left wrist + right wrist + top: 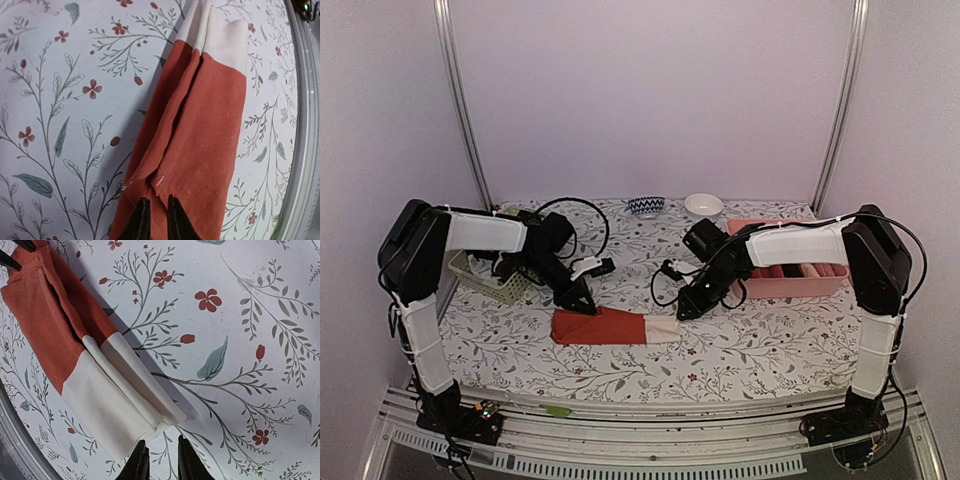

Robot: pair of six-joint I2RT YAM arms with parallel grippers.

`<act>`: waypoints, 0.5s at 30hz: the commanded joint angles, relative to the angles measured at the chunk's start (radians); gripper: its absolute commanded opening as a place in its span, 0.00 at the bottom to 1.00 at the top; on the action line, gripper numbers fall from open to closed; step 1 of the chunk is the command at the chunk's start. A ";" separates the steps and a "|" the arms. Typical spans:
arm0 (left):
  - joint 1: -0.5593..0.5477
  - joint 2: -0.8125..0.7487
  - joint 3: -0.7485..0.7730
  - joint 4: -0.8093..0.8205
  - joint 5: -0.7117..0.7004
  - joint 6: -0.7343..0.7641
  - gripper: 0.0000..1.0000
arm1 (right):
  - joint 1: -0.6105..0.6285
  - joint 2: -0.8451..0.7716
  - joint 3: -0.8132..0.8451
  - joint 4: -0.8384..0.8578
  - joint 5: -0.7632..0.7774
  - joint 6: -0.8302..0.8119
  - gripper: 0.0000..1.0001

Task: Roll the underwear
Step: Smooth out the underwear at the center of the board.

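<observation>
The underwear (pixel 610 327) is red-orange with a cream-white end, folded into a long narrow strip on the flowered tablecloth. My left gripper (pixel 585 305) is at its red end. In the left wrist view the underwear (pixel 200 140) runs away from the left gripper (pixel 159 220), whose jaws stand almost together with a fold of red cloth between them. My right gripper (pixel 686 312) hovers just off the cream end. In the right wrist view the underwear (pixel 50 315) lies ahead of the right gripper (pixel 161 462), whose narrow gap shows only tablecloth.
A pink tray (pixel 790 290) with rolled items stands at the right, behind the right arm. A pale green basket (pixel 485 282) sits under the left arm. Two small bowls (pixel 646 206) (pixel 703 205) stand at the back. The metal front rail (pixel 305 150) runs close to the cloth.
</observation>
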 commanded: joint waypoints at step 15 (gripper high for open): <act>-0.031 0.096 0.003 0.040 0.005 0.014 0.34 | -0.004 -0.016 0.007 0.007 -0.011 -0.007 0.21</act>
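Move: The middle of the underwear lies about 5 cm to the right of the left hand, 4 cm back and 3 cm below; the basket stands some 17 cm left and 17 cm ahead of the left hand. From the idle right hand, the underwear's middle is about 13 cm left, 3 cm back and 3 cm down. The left fingers part slightly, then sink about 2.5 cm towards the red cloth at its raised fold. ##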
